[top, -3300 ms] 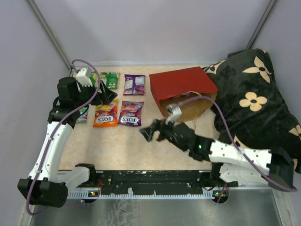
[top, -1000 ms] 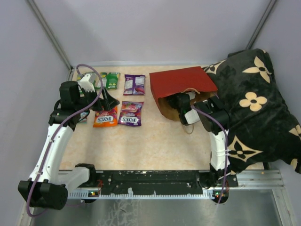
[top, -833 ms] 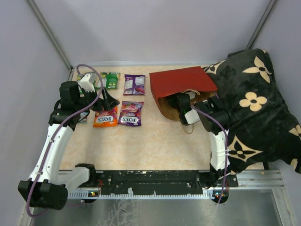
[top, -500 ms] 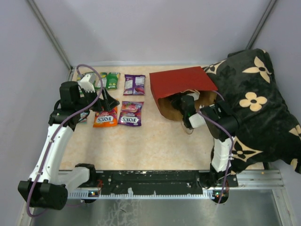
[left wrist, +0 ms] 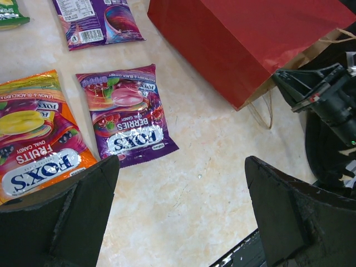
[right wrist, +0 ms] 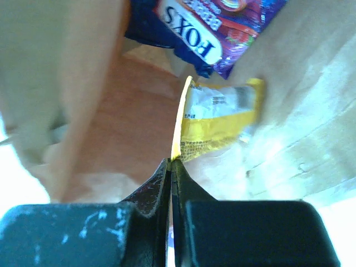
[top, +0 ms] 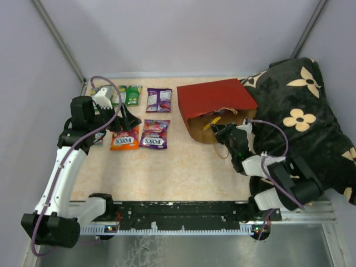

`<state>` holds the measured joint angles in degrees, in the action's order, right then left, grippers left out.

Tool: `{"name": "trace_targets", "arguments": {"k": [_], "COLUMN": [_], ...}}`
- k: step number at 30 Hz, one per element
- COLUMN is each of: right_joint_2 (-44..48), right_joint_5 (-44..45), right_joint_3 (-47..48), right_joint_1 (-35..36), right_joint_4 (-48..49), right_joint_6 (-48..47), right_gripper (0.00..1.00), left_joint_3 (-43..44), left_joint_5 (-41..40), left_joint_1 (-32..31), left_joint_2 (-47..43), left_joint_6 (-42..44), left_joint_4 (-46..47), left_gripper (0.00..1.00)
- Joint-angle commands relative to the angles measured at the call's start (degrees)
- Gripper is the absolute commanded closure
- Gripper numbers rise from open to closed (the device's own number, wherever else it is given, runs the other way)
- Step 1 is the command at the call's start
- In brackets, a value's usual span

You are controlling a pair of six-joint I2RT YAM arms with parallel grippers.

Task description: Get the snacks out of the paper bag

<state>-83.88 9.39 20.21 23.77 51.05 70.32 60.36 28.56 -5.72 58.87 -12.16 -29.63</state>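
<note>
The paper bag (top: 214, 99) lies on its side, red face up, its brown mouth toward me. My right gripper (top: 221, 131) sits at that mouth, shut on the edge of a yellow packet (top: 211, 123). The right wrist view shows the jaws (right wrist: 171, 161) pinching the yellow packet (right wrist: 217, 119), with a purple Fox's packet (right wrist: 222, 28) and a blue one (right wrist: 147, 33) deeper inside. My left gripper (top: 125, 119) hangs open over the orange packet (top: 124, 137). Beside it lie a purple Fox's packet (top: 154, 134), another purple packet (top: 158, 100) and a green one (top: 132, 94).
A black pillow with cream flowers (top: 300, 117) fills the right side, against the bag. The left wrist view shows the purple Fox's packet (left wrist: 128, 114), the orange packet (left wrist: 33, 139), the red bag (left wrist: 250, 39) and bare table between my wide-apart fingers (left wrist: 61, 217).
My right gripper went into the bag's mouth, shut on the yellow packet and has drawn back toward the near edge with it. The left arm has stayed put.
</note>
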Motion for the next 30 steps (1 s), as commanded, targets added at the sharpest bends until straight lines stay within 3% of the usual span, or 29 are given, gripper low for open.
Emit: {"name": "trace_targets", "arguments": {"k": [1, 8, 14, 18, 22, 26, 30], "right_joint_2": [14.48, 42.07, 49.21, 41.67, 23.11, 6.38, -1.92], "right_joint_5": [1.69, 4.70, 4.47, 14.45, 15.21, 7.65, 3.42], "right_joint_3": [1.48, 6.18, 7.71, 9.58, 20.27, 30.60, 35.55], "right_joint_1": [2.08, 7.59, 17.24, 32.91, 41.86, 42.59, 42.59], "right_joint_4": [-11.37, -43.26, -58.17, -53.91, -45.75, -36.76, -31.72], "right_joint_6": [-3.71, -8.93, -6.65, -4.84, -8.69, -11.63, -12.79], "right_gripper": [1.00, 1.00, 1.00, 1.00, 1.00, 1.00, 1.00], "left_joint_3": [1.80, 3.53, 4.32, 4.31, 6.11, 8.67, 9.67], "left_joint_5": [0.10, -0.65, 0.15, -0.25, -1.61, -2.57, -3.53], "left_joint_1": [0.36, 0.38, 0.41, 0.42, 0.39, 0.53, 0.51], "left_joint_2": [-0.75, -1.81, -2.75, -2.98, -2.34, -2.00, -2.32], "left_joint_6": [0.04, -0.36, -3.50, -4.69, -4.23, -3.62, -2.61], "left_joint_4": [0.59, -1.03, -0.09, 0.45, -1.13, -2.71, -4.21], "left_gripper": [0.00, 0.00, 0.00, 0.00, 0.00, 0.00, 0.00]}}
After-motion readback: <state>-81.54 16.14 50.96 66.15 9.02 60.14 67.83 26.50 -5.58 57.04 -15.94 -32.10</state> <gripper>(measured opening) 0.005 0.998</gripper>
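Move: Pinched in the right fingers at the bag's mouth, the small yellow pack is bound for bare table some 25 cm left and 8 cm back of that hand, about 11 cm down. The purple berries pack lies roughly 23 cm left and 5 cm ahead, the orange pack 35 cm left and 4 cm ahead; the paper bag is straight ahead, its middle some 10 cm out. From the left hand that bare spot is about 26 cm below, 4 cm right and 1 cm ahead. Keeping its pinch on the yellow pack's edge, the right hand draws back from the bag's mouth while lifting about 14 cm, then swings left and down over the bare table in front of the Fox's packs, ending some 24 cm left, 17 cm back and still above its starting height. The wrist yaws about 40 degrees counter-clockwise. The empty left hand, wide open, rises some 5 cm. ##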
